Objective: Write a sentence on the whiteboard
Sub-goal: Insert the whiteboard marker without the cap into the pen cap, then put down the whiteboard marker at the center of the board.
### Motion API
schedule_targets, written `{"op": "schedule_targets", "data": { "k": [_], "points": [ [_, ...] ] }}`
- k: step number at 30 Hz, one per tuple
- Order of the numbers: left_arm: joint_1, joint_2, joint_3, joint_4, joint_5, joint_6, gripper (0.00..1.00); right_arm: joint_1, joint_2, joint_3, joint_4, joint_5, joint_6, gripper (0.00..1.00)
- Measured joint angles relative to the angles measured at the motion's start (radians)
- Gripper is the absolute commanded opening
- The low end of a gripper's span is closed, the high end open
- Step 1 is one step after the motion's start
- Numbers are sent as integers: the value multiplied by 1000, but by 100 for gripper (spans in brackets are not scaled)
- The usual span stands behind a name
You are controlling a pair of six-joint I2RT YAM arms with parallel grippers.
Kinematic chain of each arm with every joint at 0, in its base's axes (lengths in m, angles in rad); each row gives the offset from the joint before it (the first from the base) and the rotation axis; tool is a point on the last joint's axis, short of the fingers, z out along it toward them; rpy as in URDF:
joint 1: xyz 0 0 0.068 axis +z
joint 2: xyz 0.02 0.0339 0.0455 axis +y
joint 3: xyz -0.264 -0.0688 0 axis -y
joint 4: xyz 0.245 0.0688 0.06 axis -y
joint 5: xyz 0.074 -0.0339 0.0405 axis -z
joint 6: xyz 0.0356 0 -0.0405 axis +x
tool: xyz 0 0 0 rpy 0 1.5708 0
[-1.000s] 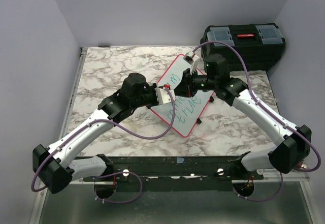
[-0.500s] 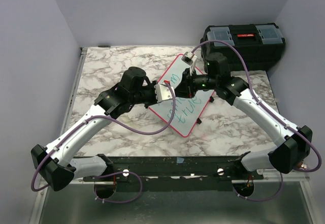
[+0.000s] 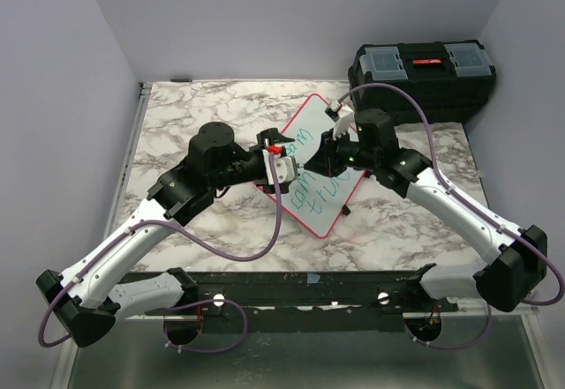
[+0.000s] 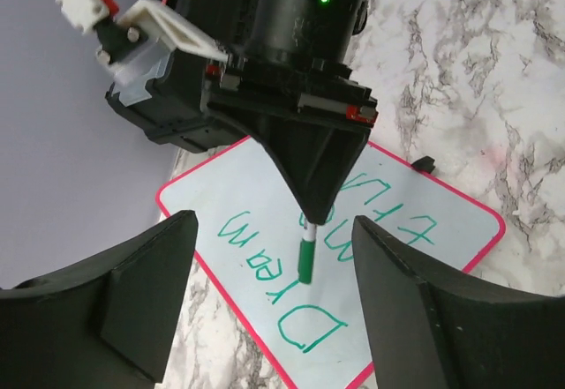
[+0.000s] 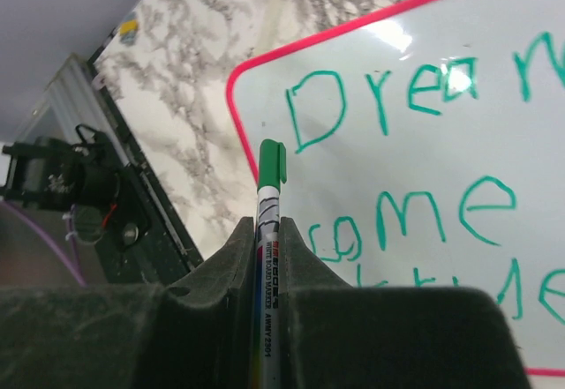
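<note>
The whiteboard [image 3: 320,214] lies tilted on the marble table, its red-pink rim showing all round. The sentence [image 5: 415,98] reads "Dream come true" in green letters, stacked in lines. My right gripper [image 5: 269,226] is shut on a green-capped whiteboard marker [image 5: 270,167] and holds it over the board's near part, beside the "D". In the left wrist view the marker [image 4: 305,257] points down from the right gripper [image 4: 313,205] between "Dream" and "come". I cannot tell whether its end touches the board. My left gripper [image 4: 274,296] faces it, open and empty, over the board's left edge [image 3: 281,161].
A black toolbox [image 3: 422,73] with a red latch stands on the table's back right corner. Grey walls close in the left, back and right. A small black clip [image 4: 424,164] sits on the board's rim. Bare marble [image 3: 194,111] lies left of the board.
My left gripper has opened and drawn back to the left, away from the marker's end. The left arm's elbow swung outward. The right gripper shifted slightly right with the marker.
</note>
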Motion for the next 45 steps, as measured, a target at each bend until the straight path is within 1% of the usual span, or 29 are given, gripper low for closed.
{"op": "schedule_targets", "data": {
  "k": [3, 5, 9, 14, 17, 19, 24, 27, 36, 40, 45],
  "points": [
    [2, -31, -40, 39, -14, -22, 93, 0, -51, -34, 15, 106, 35, 1],
    [3, -51, -81, 76, -33, -43, 98, 0, -90, -59, 25, 188, 58, 1],
    [16, -80, -160, 159, -98, -114, 99, 0, -174, -122, 37, 396, 98, 1],
    [51, -82, -197, 242, -213, -195, 99, -14, -225, -179, 41, 610, 141, 1],
    [99, -82, -198, 284, -259, -270, 99, -58, -227, -211, 40, 699, 155, 1],
    [138, -81, -198, 308, -272, -318, 98, -129, -226, -238, 40, 739, 172, 1],
    [248, -71, -198, 354, -321, -463, 99, -282, -243, -330, 65, 773, 239, 1],
    [290, -65, -213, 373, -356, -528, 99, -330, -244, -390, 86, 777, 286, 1],
    [407, -68, -297, 387, -423, -673, 99, -402, -189, -560, 185, 795, 370, 1],
    [450, -81, -340, 399, -441, -714, 99, -407, -163, -596, 211, 796, 390, 1],
    [475, -97, -369, 415, -475, -741, 98, -413, -135, -613, 240, 795, 402, 11]
  ]
}}
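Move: The right gripper already holds the capped marker. The bare table it is bound for lies about 27 cm to its right, 6 cm ahead and 23 cm below; the whiteboard's middle is some 18 cm ahead and 6 cm right of this hand, and the board's near clip 3 cm ahead and 17 cm right, both at table height. From the empty left gripper, the marker's green cap is about 7 cm ahead, 3 cm right and 12 cm below. Swing the right gripper, still shut on the capped marker, about 27 cm right and slightly forward while turning it some 75 degrees clockwise, then sink it towards the bare table beside the whiteboard. Meanwhile draw the left gripper away to the left and forward, turning counter-clockwise until it faces forward, lowering a little late on, and open its fingers wide. ##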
